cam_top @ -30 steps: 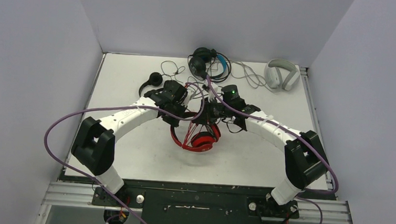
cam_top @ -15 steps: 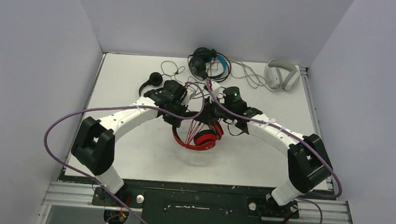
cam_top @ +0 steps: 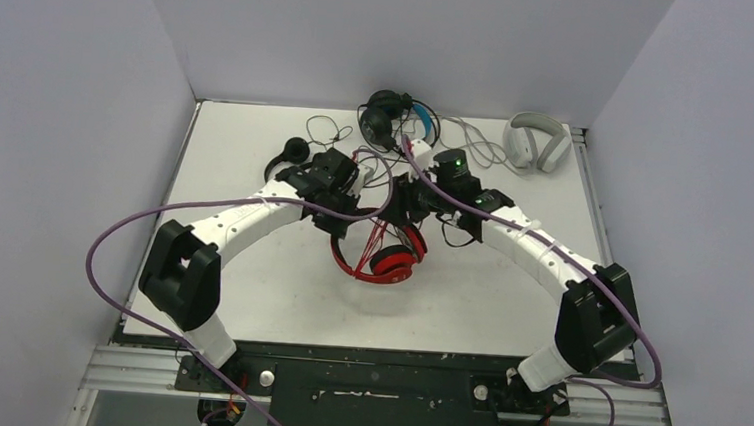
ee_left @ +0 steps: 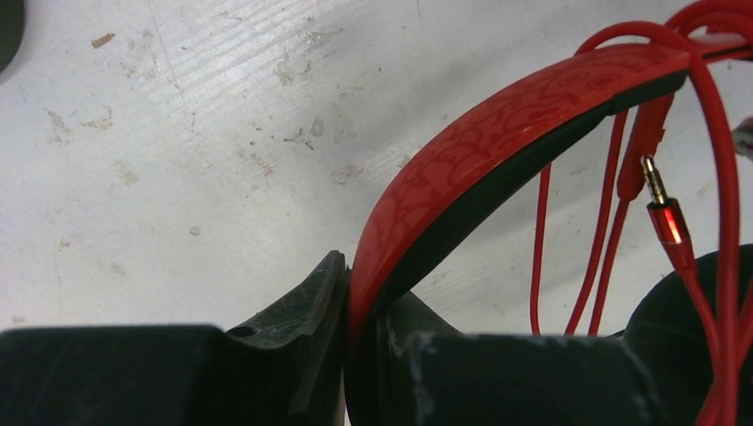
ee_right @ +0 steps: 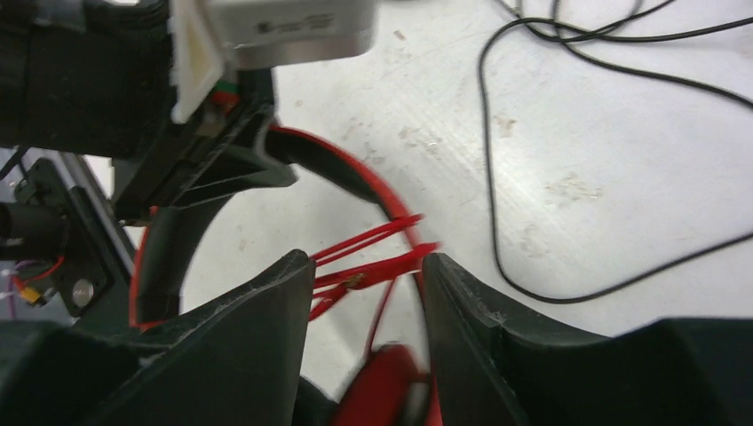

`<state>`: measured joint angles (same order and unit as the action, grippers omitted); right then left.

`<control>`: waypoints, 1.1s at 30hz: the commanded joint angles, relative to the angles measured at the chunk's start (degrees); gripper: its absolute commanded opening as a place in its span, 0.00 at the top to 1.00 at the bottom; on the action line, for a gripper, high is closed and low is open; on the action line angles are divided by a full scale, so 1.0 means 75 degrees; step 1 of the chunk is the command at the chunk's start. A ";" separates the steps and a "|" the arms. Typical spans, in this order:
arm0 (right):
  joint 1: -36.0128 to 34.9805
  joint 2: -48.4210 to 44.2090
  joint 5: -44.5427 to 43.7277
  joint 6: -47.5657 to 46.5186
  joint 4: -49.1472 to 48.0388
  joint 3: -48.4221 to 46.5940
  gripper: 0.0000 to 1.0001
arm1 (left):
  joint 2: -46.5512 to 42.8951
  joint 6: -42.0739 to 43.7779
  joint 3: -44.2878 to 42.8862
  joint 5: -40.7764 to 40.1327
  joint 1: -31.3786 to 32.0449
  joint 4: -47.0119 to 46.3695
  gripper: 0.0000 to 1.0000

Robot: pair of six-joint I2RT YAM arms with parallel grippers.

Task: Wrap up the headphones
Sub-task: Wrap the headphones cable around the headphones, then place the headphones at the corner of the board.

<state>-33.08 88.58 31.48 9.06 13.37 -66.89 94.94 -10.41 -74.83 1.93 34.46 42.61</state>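
Note:
The red-and-black headphones (cam_top: 382, 259) hang low over the middle of the table, with loops of their red cable (cam_top: 375, 235) running over the band. My left gripper (cam_top: 346, 214) is shut on the red headband (ee_left: 497, 133), which is pinched edge-on between its jaws. The cable's gold-tipped plug (ee_left: 658, 193) dangles free beside the band. My right gripper (ee_right: 367, 277) is open just to the right, a few red cable strands (ee_right: 373, 264) passing loosely between its fingers without being clamped.
At the back of the table lie the black-and-blue headphones (cam_top: 395, 120), the white-grey headphones (cam_top: 536, 142) at the back right, and the small black headphones (cam_top: 292, 153) at the left. Thin black cables (ee_right: 533, 266) trail over the white surface near my right gripper.
My right gripper has opened and let go of the red cable, and that arm has drawn a little toward the back. The left gripper's hold on the headband is unchanged.

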 commanded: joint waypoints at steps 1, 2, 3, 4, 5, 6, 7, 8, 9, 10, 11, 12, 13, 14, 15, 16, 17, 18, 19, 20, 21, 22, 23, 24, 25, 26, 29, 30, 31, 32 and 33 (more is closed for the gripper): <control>0.0470 -0.0495 -0.0339 0.0045 0.0164 -0.0384 0.49 | -0.0057 -0.0063 -0.0285 0.0280 -0.0020 0.0121 1.00; 0.0553 -0.0580 -0.0323 0.0052 0.0222 -0.0402 0.48 | -0.0063 -0.0089 -0.0269 0.0262 -0.0048 0.0120 1.00; 0.0652 -0.0661 -0.0314 0.0051 0.0308 -0.0439 0.48 | -0.0065 -0.0113 -0.0260 0.0241 -0.0093 0.0121 1.00; 0.0765 -0.0741 -0.0304 0.0022 0.0433 -0.0487 0.47 | -0.0080 -0.0147 -0.0246 0.0242 -0.0159 0.0120 1.00; 0.0880 -0.0823 -0.0288 -0.0022 0.0569 -0.0517 0.46 | -0.0098 -0.0190 -0.0236 0.0238 -0.0230 0.0125 1.00; 0.0996 -0.0917 -0.0311 -0.0052 0.0718 -0.0515 0.45 | -0.0121 -0.0238 -0.0231 0.0227 -0.0312 0.0120 1.00; 0.1105 -0.1031 -0.0378 -0.0053 0.0821 -0.0436 0.44 | -0.0163 -0.0275 -0.0211 0.0204 -0.0410 0.0137 1.00; 0.1191 -0.1244 -0.0496 -0.0025 0.0850 -0.0326 0.43 | -0.0255 -0.0316 -0.0197 0.0112 -0.0506 0.0122 1.00; 0.1266 -0.1440 -0.0691 0.0061 0.0796 -0.0158 0.41 | -0.0337 -0.0374 -0.0150 -0.0034 -0.0635 0.0111 1.00; 0.1296 -0.1634 -0.1054 0.0215 0.0711 0.0037 0.39 | -0.0436 -0.0456 -0.0088 -0.0173 -0.0792 0.0098 1.00; 0.1316 -0.1876 -0.1392 0.0369 0.0542 0.0258 0.36 | -0.0525 -0.0584 -0.0016 -0.0435 -0.0989 0.0086 1.00; 0.1323 -0.2096 -0.1638 0.0501 0.0335 0.0508 0.34 | -0.0608 -0.0721 0.0052 -0.0601 -0.1322 0.0096 1.00; 0.1325 -0.2292 -0.1940 0.0645 0.0101 0.0716 0.32 | -0.0699 -0.0872 0.0160 -0.0750 -0.1584 0.0102 1.00; 0.1317 -0.2486 -0.2108 0.0770 -0.0061 0.0925 0.30 | -0.0801 -0.1034 0.0295 -0.0845 -0.1864 0.0041 1.00; 0.1327 -0.2644 -0.2213 0.0863 -0.0194 0.1104 0.29 | -0.0916 -0.1233 0.0489 -0.0866 -0.2179 -0.0078 1.00; 0.1326 -0.2791 -0.2324 0.0916 -0.0309 0.1242 0.28 | -0.1036 -0.1344 0.0679 -0.0861 -0.2467 -0.0247 1.00; 0.1336 -0.2898 -0.2388 0.0969 -0.0398 0.1362 0.27 | -0.1177 -0.1587 0.0899 -0.0861 -0.2774 -0.0411 1.00; 0.1330 -0.3004 -0.2438 0.0999 -0.0464 0.1459 0.27 | -0.1307 -0.1764 0.1124 -0.0852 -0.3046 -0.0603 1.00; 0.1336 -0.3082 -0.2490 0.1004 -0.0508 0.1531 0.26 | -0.1457 -0.2016 0.1319 -0.0944 -0.3263 -0.0791 1.00; 0.1340 -0.3141 -0.2543 0.1007 -0.0532 0.1580 0.26 | -0.1586 -0.2347 0.1480 -0.1234 -0.3420 -0.0927 1.00; 0.1337 -0.3184 -0.2594 0.0998 -0.0539 0.1622 0.25 | -0.1725 -0.2721 0.1598 -0.1637 -0.3531 -0.0964 1.00; 0.1339 -0.3208 -0.2618 0.0996 -0.0540 0.1654 0.25 | -0.1868 -0.3061 0.1730 -0.1921 -0.3628 -0.1043 1.00; 0.1350 -0.3227 -0.2632 0.0985 -0.0538 0.1690 0.25 | -0.2018 -0.3344 0.1896 -0.2104 -0.3743 -0.1167 1.00; 0.1342 -0.3256 -0.2649 0.0976 -0.0521 0.1715 0.24 | -0.2189 -0.3622 0.2078 -0.2148 -0.3895 -0.1347 1.00; 0.1354 -0.3280 -0.2657 0.0964 -0.0526 0.1756 0.24 | -0.2339 -0.3902 0.2298 -0.2161 -0.4119 -0.1518 1.00; 0.1358 -0.3314 -0.2668 0.0955 -0.0522 0.1804 0.23 | -0.2449 -0.4203 0.2472 -0.2221 -0.4355 -0.1600 1.00; 0.1385 -0.3484 -0.2708 0.0945 -0.0505 0.1961 0.23 | -0.2627 -0.5010 0.2836 -0.2369 -0.5421 -0.1556 1.00; 0.1392 -0.3555 -0.2708 0.0938 -0.0508 0.2029 0.23 | -0.2652 -0.5208 0.3022 -0.2331 -0.5703 -0.1581 1.00; 0.1397 -0.3630 -0.2740 0.0938 -0.0502 0.2093 0.23 | -0.2680 -0.5415 0.3153 -0.2300 -0.5949 -0.1600 1.00; 0.1405 -0.3709 -0.2763 0.0948 -0.0500 0.2168 0.22 | -0.2695 -0.5594 0.3291 -0.2268 -0.6151 -0.1681 1.00; 0.1410 -0.3772 -0.2782 0.0959 -0.0504 0.2235 0.22 | -0.2682 -0.5905 0.3396 -0.2290 -0.6346 -0.1674 1.00</control>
<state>-22.90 63.55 12.56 15.70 12.19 -51.33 76.93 -43.40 -51.62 -14.31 -7.70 35.20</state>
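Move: The left hand grips the red headphones by the band, their middle about 9 cm right and 4 cm back; its destination, the clear table at the left, is some 21 cm left, 7 cm ahead and 11 cm below. The black headphones lie about 10 cm left, 16 cm ahead, 10 cm below. From the already half-open right hand, the red headphones' middle is about 6 cm back, 2 cm left, 6 cm below. Left hand carries the held headphones about 28 cm left, turning 80 degrees counter-clockwise; right hand opens wider, withdrawing rightward. ##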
